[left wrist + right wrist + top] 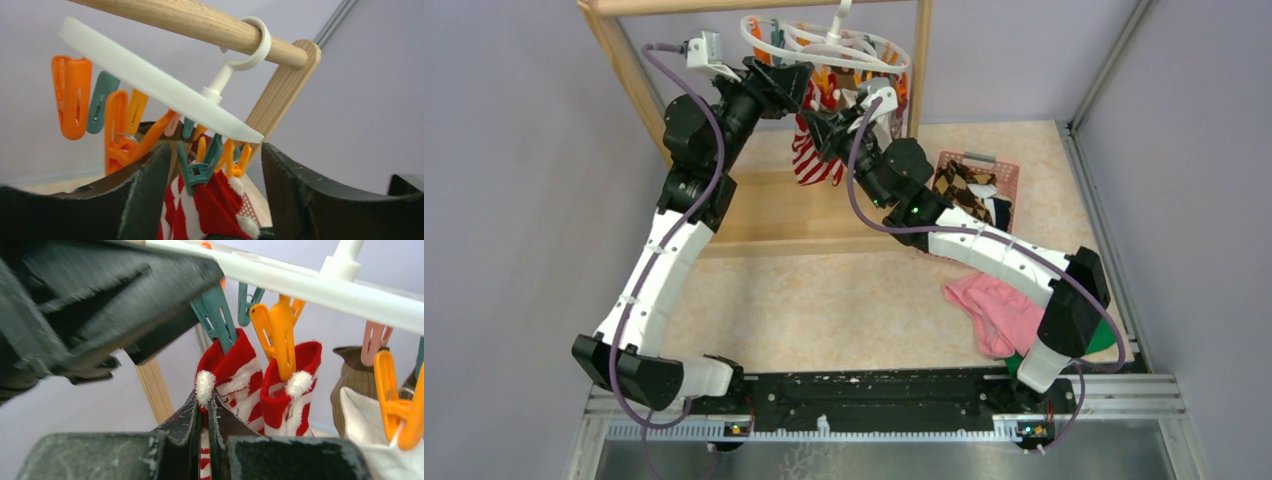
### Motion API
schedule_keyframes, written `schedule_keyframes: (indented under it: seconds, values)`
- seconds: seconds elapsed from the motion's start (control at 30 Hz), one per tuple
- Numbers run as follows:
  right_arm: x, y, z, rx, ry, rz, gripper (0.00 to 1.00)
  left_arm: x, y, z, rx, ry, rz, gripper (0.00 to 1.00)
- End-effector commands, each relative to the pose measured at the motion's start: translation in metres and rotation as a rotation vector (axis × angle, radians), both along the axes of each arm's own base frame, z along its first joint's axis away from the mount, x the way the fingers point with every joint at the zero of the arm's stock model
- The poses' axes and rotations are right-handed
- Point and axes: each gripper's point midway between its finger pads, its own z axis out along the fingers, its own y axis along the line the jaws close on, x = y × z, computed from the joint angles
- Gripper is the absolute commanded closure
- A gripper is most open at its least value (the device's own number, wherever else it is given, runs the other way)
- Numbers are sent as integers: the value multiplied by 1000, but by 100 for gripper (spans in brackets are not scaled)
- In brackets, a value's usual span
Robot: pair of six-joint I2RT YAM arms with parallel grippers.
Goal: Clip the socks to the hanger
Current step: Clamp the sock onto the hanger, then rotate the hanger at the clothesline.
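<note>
The white ring hanger (824,42) hangs by its hook from the wooden bar (200,22). A teal clip (197,170) bites the cuff of a red-white striped sock (215,207). My left gripper (216,150) stands open, with that clip between its fingers (145,190) and touching neither. Just below, my right gripper (205,399) is shut on the same sock's (235,370) edge under its white pompom. A second striped sock (287,390) hangs from an orange clip (277,335). A brown sock (352,380) and a white sock (365,440) hang further right.
A pink basket (1009,170) at the right holds an argyle sock (964,185) and a dark one. A pink cloth (994,310) and a green cloth (1109,338) lie by the right arm's base. The wooden rack's posts (629,75) flank the hanger.
</note>
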Motion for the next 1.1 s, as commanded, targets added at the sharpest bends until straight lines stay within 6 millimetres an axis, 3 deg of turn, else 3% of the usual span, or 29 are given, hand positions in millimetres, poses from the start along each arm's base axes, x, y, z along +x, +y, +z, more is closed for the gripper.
schedule_keyframes:
  seconds: [0.0,0.13,0.33,0.63,0.77,1.07]
  values:
    - [-9,-25,26,62,-51,-6,100,-29,-4,28,-3,-105,-69,23]
    - [-12,-34,22,74,-54,5,100,-49,-7,29,15,-133,-117,2]
    - [-18,-52,16,77,-62,6,100,-76,-11,19,57,-140,-191,1]
    - [-24,-91,18,101,-80,-2,100,-126,-12,-23,132,-169,-291,1]
    - [-26,-111,25,104,-95,-27,100,-141,-12,-49,162,-169,-319,1]
    - [-8,-152,29,72,-92,-124,100,-160,-18,-101,177,-147,-404,1]
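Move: The teal clothespin, shut on the striped sock's cuff, sits about 3 cm ahead and 1 cm right of my left hand, level with it. From my right hand, which still pinches that cuff, the clothespin is roughly 2 cm ahead and 5 cm above. Some 4 cm to the right of the clothespin the other striped sock hangs from an orange clip; the white sock's clip is about 9 cm to its right. An empty orange clip is about 5 cm ahead, 5 cm left and 3 cm above my left hand. I open my left hand the rest of the way and back it straight off the teal clothespin towards my base, about 15 cm, sinking some 10 cm over the later half and swinging clockwise. With my right fingers still shut on the cuff, I dip about 3 cm, then pull the sock some 13 cm to the right, rising back, with the clothespin still clipped to it. ##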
